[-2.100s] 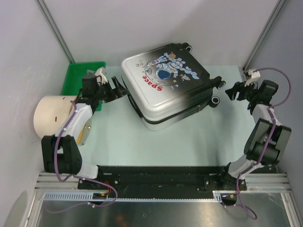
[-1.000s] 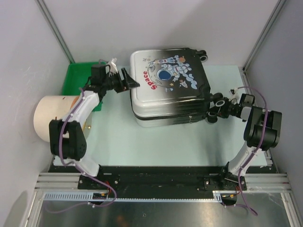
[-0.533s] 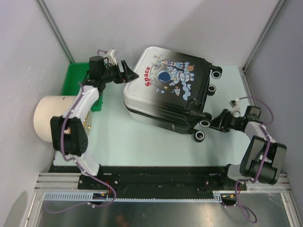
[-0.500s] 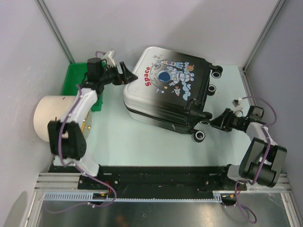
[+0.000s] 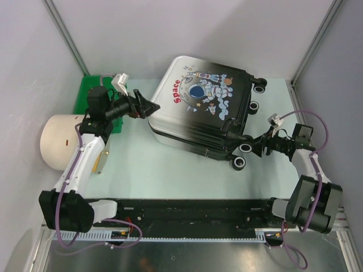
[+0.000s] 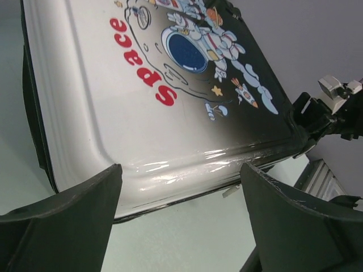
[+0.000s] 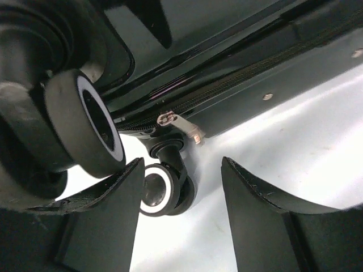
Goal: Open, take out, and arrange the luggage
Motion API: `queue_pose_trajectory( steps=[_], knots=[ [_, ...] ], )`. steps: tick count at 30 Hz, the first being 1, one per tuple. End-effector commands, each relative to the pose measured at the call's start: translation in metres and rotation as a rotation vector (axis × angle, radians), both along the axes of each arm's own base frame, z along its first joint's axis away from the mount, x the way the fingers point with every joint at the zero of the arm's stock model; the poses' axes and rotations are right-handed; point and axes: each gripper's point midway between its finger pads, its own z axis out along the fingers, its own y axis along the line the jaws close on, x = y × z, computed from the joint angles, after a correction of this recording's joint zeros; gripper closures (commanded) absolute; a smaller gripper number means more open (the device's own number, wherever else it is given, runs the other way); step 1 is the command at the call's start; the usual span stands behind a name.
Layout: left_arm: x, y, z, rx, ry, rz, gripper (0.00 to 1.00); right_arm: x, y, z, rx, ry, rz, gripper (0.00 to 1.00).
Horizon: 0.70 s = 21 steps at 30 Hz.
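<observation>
The luggage [image 5: 198, 107], a closed hard-shell suitcase fading from black to white with an astronaut and red "Space" print, lies flat and turned askew on the table. Its black wheels [image 5: 245, 148] point to the right. My left gripper [image 5: 148, 107] is open beside the white left corner, not touching it. In the left wrist view the white shell [image 6: 142, 113] fills the space beyond the gripper [image 6: 180, 175]. My right gripper [image 5: 256, 148] is open at the wheel end. In the right wrist view a small wheel [image 7: 161, 190] and a zip pull [image 7: 182, 127] sit just ahead of the gripper [image 7: 181, 165].
A green tray [image 5: 91, 93] stands at the back left, with a large cream cylinder [image 5: 59, 141] in front of it beside my left arm. Grey walls and metal posts close in the back and sides. The pale green table [image 5: 170, 170] shows in front of the suitcase.
The suitcase swung round a second ago and has lain still since. My left gripper has drawn back and up from the white corner. My right gripper is opening at the wheels.
</observation>
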Motion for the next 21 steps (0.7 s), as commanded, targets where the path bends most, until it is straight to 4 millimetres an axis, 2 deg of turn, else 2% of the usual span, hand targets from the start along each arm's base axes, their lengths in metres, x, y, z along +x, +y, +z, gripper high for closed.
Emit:
queue_pose_trajectory(
  steps=[1,6,8,12,16,21],
  knots=[
    [-0.003,-0.008,-0.005,-0.015,0.025,-0.049,0.11,0.004,0.030,-0.003,-0.028,-0.162,0.195,0.38],
    [-0.001,-0.010,-0.006,-0.012,0.025,-0.063,0.11,0.017,0.044,-0.016,-0.040,-0.178,0.209,0.36],
    [-0.002,-0.013,-0.008,-0.010,0.029,-0.074,0.12,0.027,0.048,-0.015,-0.047,-0.216,0.212,0.34],
    [-0.004,-0.015,-0.014,-0.001,0.034,-0.082,0.12,0.036,0.057,-0.017,-0.020,-0.217,0.224,0.31],
    [-0.002,-0.015,-0.016,0.005,0.033,-0.084,0.12,0.017,0.074,-0.029,-0.022,-0.196,0.321,0.32],
    [0.001,-0.016,-0.016,0.004,0.036,-0.080,0.12,0.010,0.087,-0.033,-0.037,-0.201,0.371,0.36]
  ],
)
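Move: The zip pull on the suitcase's wheel end, by its near corner, lies about 8 cm to the right hand's left, 2 cm ahead and some 3 cm lower. The near upper wheel is closer, roughly 5 cm left of the hand and 1 cm back; the near lower wheel sits about 8 cm left, 3 cm back and 8 cm down. From the left hand the pull is about 31 cm right, 15 cm back and 20 cm lower. Drive the right gripper about 7 cm left towards the zip pull at the suitcase's near corner, sinking some 3.5 cm early on and easing slightly forward, with its side shoving the near upper wheel along. Swing the fingers about 15 degrees counter-clockwise as you go and keep them open. Lower the open left gripper about 2 cm, drifting slightly right, by the case's left end. ##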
